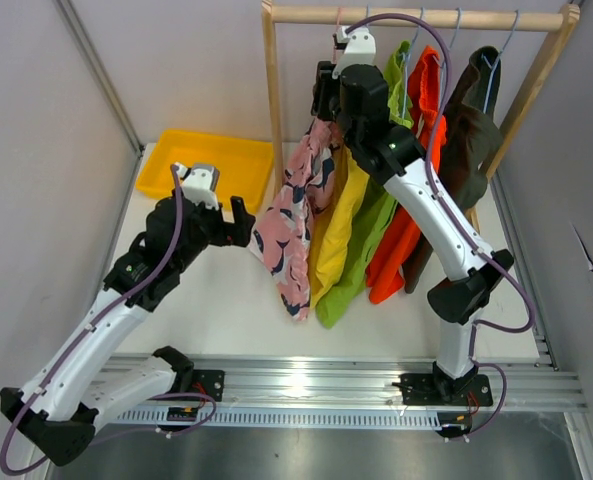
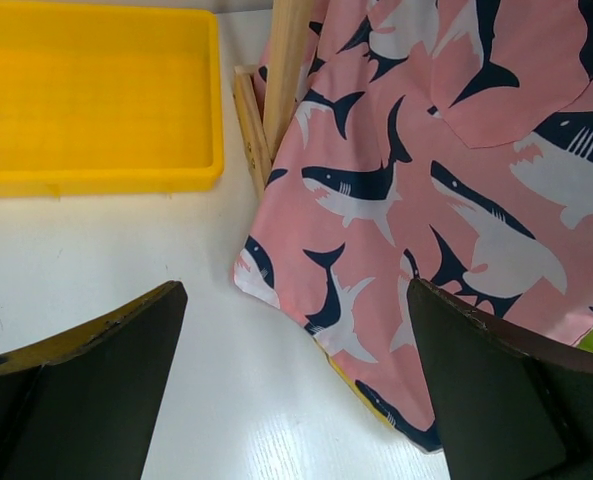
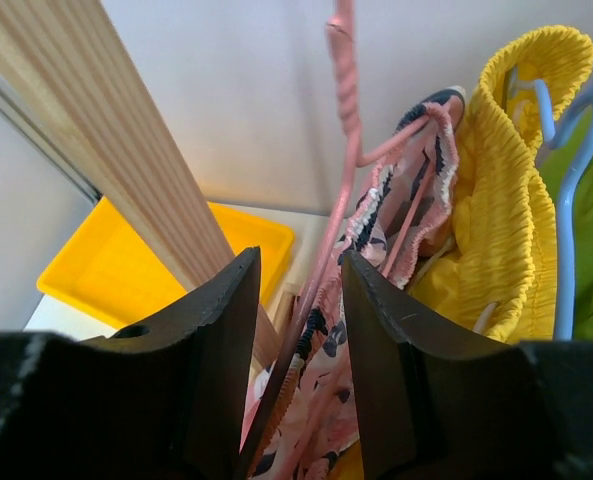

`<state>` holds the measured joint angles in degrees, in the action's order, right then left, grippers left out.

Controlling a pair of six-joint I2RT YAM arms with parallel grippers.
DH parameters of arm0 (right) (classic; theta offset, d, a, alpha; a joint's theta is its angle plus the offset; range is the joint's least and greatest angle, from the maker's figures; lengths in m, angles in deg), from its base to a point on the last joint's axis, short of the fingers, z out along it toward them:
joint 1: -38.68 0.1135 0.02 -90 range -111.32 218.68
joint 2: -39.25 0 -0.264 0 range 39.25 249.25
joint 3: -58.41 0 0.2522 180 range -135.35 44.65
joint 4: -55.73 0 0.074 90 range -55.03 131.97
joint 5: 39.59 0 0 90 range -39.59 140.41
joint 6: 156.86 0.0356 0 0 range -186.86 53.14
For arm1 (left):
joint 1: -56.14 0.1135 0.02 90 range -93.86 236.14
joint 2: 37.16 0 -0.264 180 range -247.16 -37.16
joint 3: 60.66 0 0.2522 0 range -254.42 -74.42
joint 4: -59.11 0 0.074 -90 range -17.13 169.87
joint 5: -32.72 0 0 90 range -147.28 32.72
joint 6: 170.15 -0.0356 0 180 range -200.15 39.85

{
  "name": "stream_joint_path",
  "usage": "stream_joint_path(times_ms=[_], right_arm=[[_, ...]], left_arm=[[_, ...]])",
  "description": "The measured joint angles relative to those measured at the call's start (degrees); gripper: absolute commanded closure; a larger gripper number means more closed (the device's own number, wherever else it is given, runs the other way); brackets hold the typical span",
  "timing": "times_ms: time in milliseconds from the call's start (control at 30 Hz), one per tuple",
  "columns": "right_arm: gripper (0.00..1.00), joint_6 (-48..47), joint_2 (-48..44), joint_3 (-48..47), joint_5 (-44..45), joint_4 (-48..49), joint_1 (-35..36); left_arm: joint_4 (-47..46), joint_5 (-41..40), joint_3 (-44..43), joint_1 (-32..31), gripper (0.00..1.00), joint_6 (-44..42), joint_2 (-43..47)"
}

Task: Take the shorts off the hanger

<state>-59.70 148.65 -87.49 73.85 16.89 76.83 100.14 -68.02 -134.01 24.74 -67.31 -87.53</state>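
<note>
Several pairs of shorts hang side by side on hangers from a wooden rail (image 1: 416,15): pink shark-print shorts (image 1: 291,225), yellow (image 1: 336,235), lime green (image 1: 361,260), orange (image 1: 406,230) and dark olive-brown (image 1: 471,150). My right gripper (image 1: 326,100) is up at the pink pair's waist. In the right wrist view its jaws (image 3: 298,265) straddle the pink hanger (image 3: 344,90) and the gathered pink waistband (image 3: 416,170), with a gap still showing on both sides. My left gripper (image 2: 296,390) stands wide open low over the table, just short of the pink shorts' hem (image 2: 426,180).
A yellow tray (image 1: 191,165) sits at the back left of the table, beside the rack's wooden post (image 2: 286,70). The yellow shorts (image 3: 506,200) on a blue hanger (image 3: 566,200) press against the pink pair. Grey walls close in both sides.
</note>
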Motion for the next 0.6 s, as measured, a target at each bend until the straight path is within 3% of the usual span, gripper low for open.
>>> stream_joint_path(times_ms=[167,433,600], right_arm=[[1.0,-1.7,-0.1,-3.0,0.8,-0.5,1.9],[1.0,-4.2,-2.4,-3.3,2.7,0.2,6.1],[1.0,-4.3,-3.9,-2.8,2.7,0.5,6.6]], left_arm=[[1.3,1.0,-5.4,-1.9,0.01,-1.6,-3.4],[2.0,4.0,-24.7,-13.5,0.01,-4.9,-10.2],[3.1,5.0,-32.1,-16.8,0.01,-5.3,-12.4]])
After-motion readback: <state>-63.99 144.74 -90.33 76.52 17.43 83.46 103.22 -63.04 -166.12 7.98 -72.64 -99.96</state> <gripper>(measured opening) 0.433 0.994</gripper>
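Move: The upper part of the pink shark shorts hangs about 17 cm ahead of the open left hand, 18 cm to its right and 8 cm above; the rack's left post is roughly 19 cm ahead and 9 cm right. The right hand already pinches the pink hanger. From that hand, the shorts' upper part lies some 8 cm below, the yellow shorts 3 cm ahead, 7 cm right and 8 cm down, and the top bar 10 cm ahead and 11 cm up. The pink hanger, still pinched in the right fingers, is drawn up and back towards the robot, about 6 cm each way. Meanwhile the left hand, fingers kept wide open, climbs about 17 cm and swings 10 cm right towards the shorts' upper part, easing back a little as it turns some 20 degrees clockwise and its fingertips tip upward. ##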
